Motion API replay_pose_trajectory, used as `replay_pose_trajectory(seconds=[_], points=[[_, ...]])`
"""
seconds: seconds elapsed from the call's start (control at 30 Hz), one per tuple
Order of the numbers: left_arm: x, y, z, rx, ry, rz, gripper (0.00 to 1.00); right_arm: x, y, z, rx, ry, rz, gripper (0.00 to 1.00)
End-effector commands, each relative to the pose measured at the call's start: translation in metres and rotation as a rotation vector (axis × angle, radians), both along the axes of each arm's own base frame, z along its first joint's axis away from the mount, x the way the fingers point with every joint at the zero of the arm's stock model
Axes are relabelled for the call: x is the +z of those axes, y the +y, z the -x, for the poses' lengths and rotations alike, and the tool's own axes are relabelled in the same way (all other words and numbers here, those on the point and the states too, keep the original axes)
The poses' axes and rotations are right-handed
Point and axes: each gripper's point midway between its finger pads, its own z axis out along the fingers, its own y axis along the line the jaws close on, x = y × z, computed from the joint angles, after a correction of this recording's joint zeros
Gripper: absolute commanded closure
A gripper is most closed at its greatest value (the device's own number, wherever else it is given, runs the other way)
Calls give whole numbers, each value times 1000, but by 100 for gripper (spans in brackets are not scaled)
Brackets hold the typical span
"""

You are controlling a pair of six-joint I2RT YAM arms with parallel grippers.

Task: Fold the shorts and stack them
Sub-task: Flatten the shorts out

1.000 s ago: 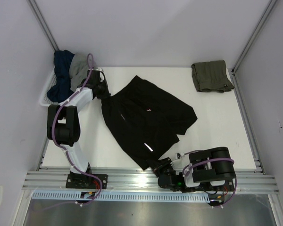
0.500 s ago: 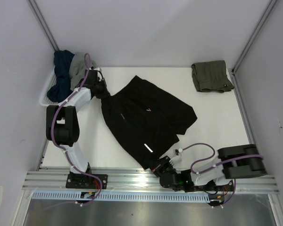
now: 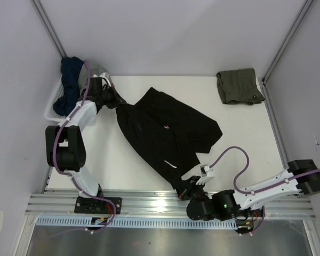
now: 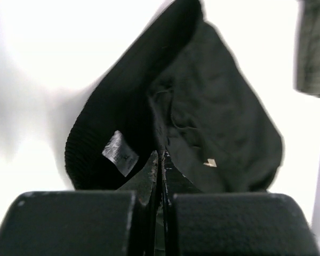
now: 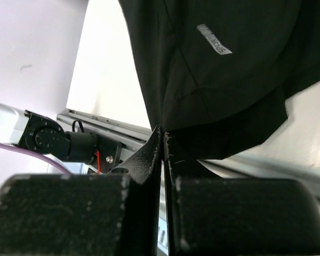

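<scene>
The black shorts [image 3: 170,128] with small white marks are stretched diagonally across the white table, part lifted. My left gripper [image 3: 119,101] is shut on their far left waistband corner; in the left wrist view the cloth [image 4: 218,122] and a white label [image 4: 120,153] hang from the pinched fingertips [image 4: 161,156]. My right gripper [image 3: 184,186] is shut on the near hem corner at the table's front edge. The right wrist view shows the hem clamped between the fingers [image 5: 162,132], the shorts [image 5: 213,69] above. The olive-green shorts [image 3: 239,85] lie folded at the far right corner.
A white basket [image 3: 52,106] at the far left holds dark blue and grey clothes [image 3: 72,77], just behind my left arm. A metal rail [image 3: 149,205] runs along the near edge below the right gripper. Walls close in both sides.
The right gripper has shut on the near hem corner and its arm has swung out to the right. The left gripper rose, stretching the black shorts narrower.
</scene>
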Motion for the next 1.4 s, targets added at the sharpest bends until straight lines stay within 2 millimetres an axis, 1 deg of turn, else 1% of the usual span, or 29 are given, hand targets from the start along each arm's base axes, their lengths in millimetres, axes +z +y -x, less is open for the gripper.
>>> replay_pose_trajectory(seconds=[0.0,0.03,0.1,0.13,0.17,0.23,0.27,0.3,0.33,0.4,0.43,0.47,0.5,0.53,0.57,0.6,0.63,0.7,0.77,0.8,0.83,0.97,1.1,1.13,1.17,1.23,1.27,1.3,1.37], points=[[70,6,0,3,-153,107,100,24,-28,-17,-22,-222,186,100],[75,10,1,8,-160,118,100,32,-30,-15,-9,-224,158,100],[89,13,8,2,-178,157,100,33,-34,-13,14,-242,169,100],[89,15,12,7,-174,171,100,35,-38,-12,24,-242,157,100],[101,16,16,4,-200,178,100,38,-38,-9,42,-248,153,100],[113,19,22,7,-219,203,100,46,-41,-8,65,-282,167,100],[115,21,25,11,-222,213,100,55,-44,-7,71,-291,147,100],[130,25,28,15,-265,221,100,63,-44,-6,78,-300,135,100],[135,22,33,6,-267,254,100,70,-46,-7,93,-341,176,100],[147,24,39,2,-295,275,100,90,-45,-5,120,-352,132,100],[162,22,46,-5,-325,281,100,95,-46,-4,143,-390,169,100],[169,21,50,-8,-340,281,100,108,-45,-2,170,-394,144,100],[174,23,54,-3,-349,282,100,113,-45,-1,185,-409,159,100],[187,22,62,-4,-381,283,100,118,-45,-1,196,-417,165,100],[193,23,65,-3,-397,279,100,132,-46,-1,202,-421,156,100],[193,26,70,11,-396,279,100,130,-51,-2,215,-434,201,100],[202,28,76,25,-421,267,100,134,-52,-3,223,-441,213,100],[196,33,83,56,-403,253,100,143,-61,-5,245,-445,229,100],[193,35,91,78,-407,239,100,146,-68,-9,252,-430,221,100],[183,37,94,94,-386,240,100,146,-73,-12,257,-430,239,100],[180,38,97,110,-383,244,100,152,-82,-19,242,-426,216,100],[166,47,111,179,-386,255,100,169,-91,-22,292,-446,191,100],[185,52,127,223,-467,254,100,180,-95,-27,304,-478,264,100],[188,54,130,232,-481,253,100,190,-96,-27,309,-489,255,100],[192,54,132,237,-494,252,100,194,-96,-31,295,-499,271,100],[209,54,139,247,-535,248,100,207,-100,-38,278,-527,300,100],[211,54,141,249,-534,249,100,205,-95,-41,284,-532,349,100],[219,54,143,244,-552,248,100,206,-98,-53,241,-524,388,100],[227,52,146,241,-554,249,100,203,-81,-58,295,-519,437,100]])
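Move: Both hands already hold the black shorts; the middle of the shorts lies about 14 cm back, 19 cm right and 11 cm below the left hand, and some 28 cm ahead, 8 cm left and 9 cm below the right. The laundry basket stands about 22 cm left and 3 cm ahead of the left hand, 8 cm lower; the folded green shorts lie roughly 50 cm ahead, 27 cm right and 9 cm below the right hand. Still pinching the black shorts, both hands rise about 20 cm, left drawing back some 14, right going rightward. ##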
